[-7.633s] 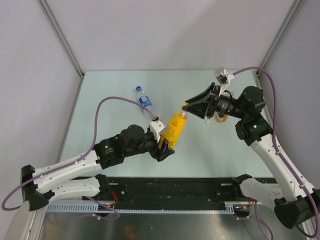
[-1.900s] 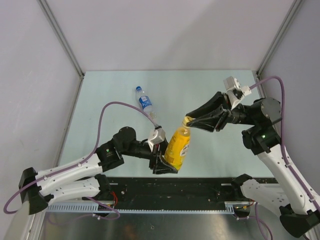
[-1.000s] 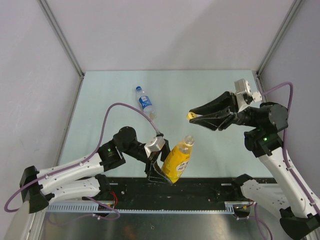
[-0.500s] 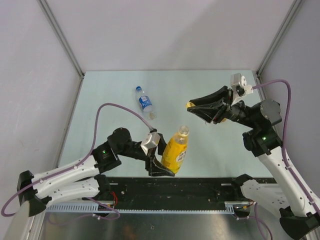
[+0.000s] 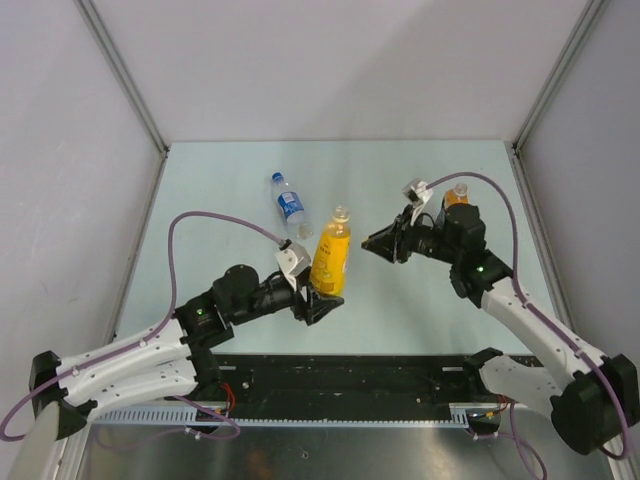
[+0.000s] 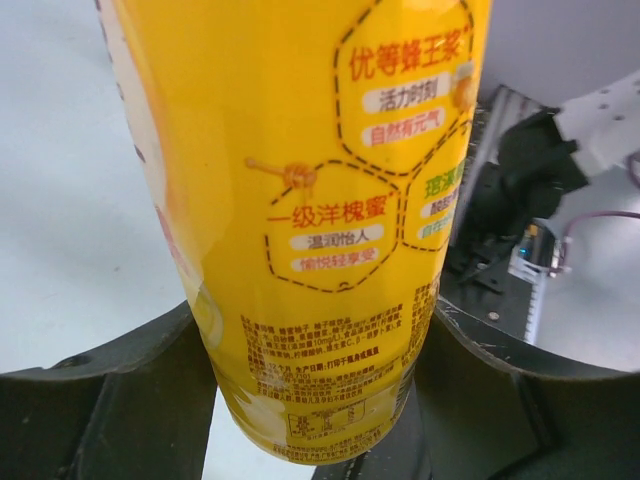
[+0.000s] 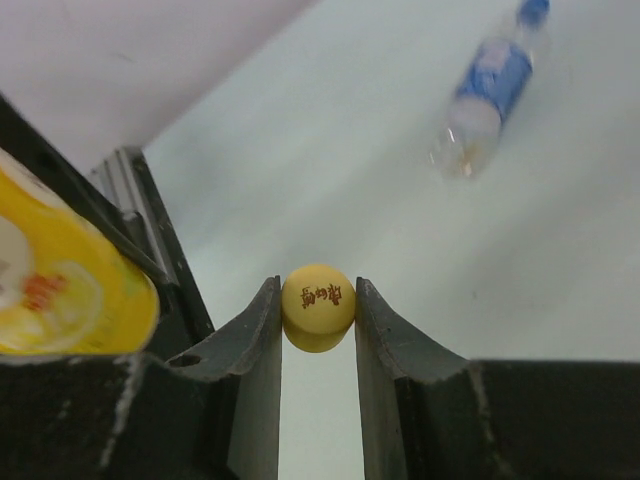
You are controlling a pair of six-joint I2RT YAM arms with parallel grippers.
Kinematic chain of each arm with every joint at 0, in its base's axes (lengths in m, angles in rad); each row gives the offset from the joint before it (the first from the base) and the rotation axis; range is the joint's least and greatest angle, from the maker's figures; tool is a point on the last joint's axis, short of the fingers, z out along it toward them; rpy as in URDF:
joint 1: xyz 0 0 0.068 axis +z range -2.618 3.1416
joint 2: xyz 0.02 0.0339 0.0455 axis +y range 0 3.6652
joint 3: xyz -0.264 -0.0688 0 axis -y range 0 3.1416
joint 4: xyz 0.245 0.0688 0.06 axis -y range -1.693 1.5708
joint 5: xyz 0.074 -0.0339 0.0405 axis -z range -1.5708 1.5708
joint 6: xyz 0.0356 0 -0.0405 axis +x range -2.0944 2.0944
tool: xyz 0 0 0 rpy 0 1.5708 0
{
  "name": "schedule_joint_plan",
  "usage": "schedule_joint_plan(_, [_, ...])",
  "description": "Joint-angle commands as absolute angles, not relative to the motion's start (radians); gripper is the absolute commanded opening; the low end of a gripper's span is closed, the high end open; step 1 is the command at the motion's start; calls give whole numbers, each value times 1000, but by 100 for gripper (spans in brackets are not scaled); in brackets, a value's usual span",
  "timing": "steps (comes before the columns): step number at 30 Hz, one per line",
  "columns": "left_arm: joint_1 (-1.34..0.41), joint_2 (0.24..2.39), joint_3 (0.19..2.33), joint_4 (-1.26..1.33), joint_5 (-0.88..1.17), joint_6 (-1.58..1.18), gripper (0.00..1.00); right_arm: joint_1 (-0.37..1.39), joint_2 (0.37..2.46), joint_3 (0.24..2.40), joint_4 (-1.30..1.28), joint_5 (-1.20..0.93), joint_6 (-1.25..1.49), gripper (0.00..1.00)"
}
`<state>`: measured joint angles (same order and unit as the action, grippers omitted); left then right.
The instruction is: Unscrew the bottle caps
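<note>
My left gripper (image 5: 316, 297) is shut on the lower body of the yellow bottle (image 5: 330, 260), which stands nearly upright with a bare neck. In the left wrist view the yellow bottle (image 6: 320, 200) fills the frame between the left gripper's (image 6: 315, 385) dark fingers. My right gripper (image 7: 318, 300) is shut on the small yellow cap (image 7: 318, 305), off the bottle. From above, the right gripper (image 5: 369, 243) is just right of the bottle's top. A clear bottle with a blue label (image 5: 288, 205) lies on the table, its blue cap (image 5: 275, 178) on. An orange bottle (image 5: 456, 195) stands behind the right arm.
The pale green table (image 5: 200, 220) is enclosed by grey walls with metal posts at the back corners. A black rail (image 5: 350, 375) runs along the near edge between the arm bases. The clear bottle (image 7: 490, 85) shows at the top right of the right wrist view.
The right gripper has swung down and left with the yellow cap, uncovering the orange bottle behind it. The left gripper has set the yellow bottle more upright.
</note>
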<state>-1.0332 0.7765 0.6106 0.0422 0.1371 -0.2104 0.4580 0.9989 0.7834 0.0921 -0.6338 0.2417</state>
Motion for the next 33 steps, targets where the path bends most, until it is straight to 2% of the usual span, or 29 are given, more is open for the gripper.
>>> schedule_joint_plan(1, [-1027,762,606,42,-42,-224,0,488,1069,734,64,-550,186,0])
schedule_joint_plan(11, [-1024,785,609,8,-182,-234,0,572,1374,705,-67,-314,170,0])
schedule_joint_plan(14, [-1023,808,616,-26,-170,-237,0,579,1438,703,-67,-287,180,6])
schedule_joint_plan(17, [-1023,826,624,-47,-162,-239,0,582,1466,703,-65,-267,188,19])
schedule_joint_plan(21, [-1022,838,629,-63,-168,-235,0,583,1449,703,-68,-241,198,58])
schedule_joint_plan(23, [-1022,843,631,-66,-167,-234,0,583,1425,703,-73,-228,200,71])
schedule_joint_plan(27, [-1022,856,635,-72,-162,-235,0,583,1358,703,-80,-238,201,84])
schedule_joint_plan(33, [-1022,872,642,-77,-146,-244,0,581,1195,714,-64,-289,241,95])
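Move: The yellow cap is still pinched in the right fingers; its landing place, a bare table spot, is about 25 cm below that hand, roughly 2 cm to its right, with no forward offset. From the right hand, the open yellow bottle is some 9 cm back, 8 cm left and 5 cm higher; the orange bottle stands about 13 cm ahead, 17 cm right. From the left hand, the table spot is roughly 11 cm ahead, 8 cm right and 22 cm down. The right fingers keep their pinch on the yellow cap while the arm drops it almost straight down, about 23 cm, the fingertips tipping some 40 degrees towards the table; there they open wide, let go of the cap, and rise about 5 cm. The left hand keeps hold of the yellow bottle, easing forward and left, then sinking about 6 cm, with a small counter-clockwise turn. ##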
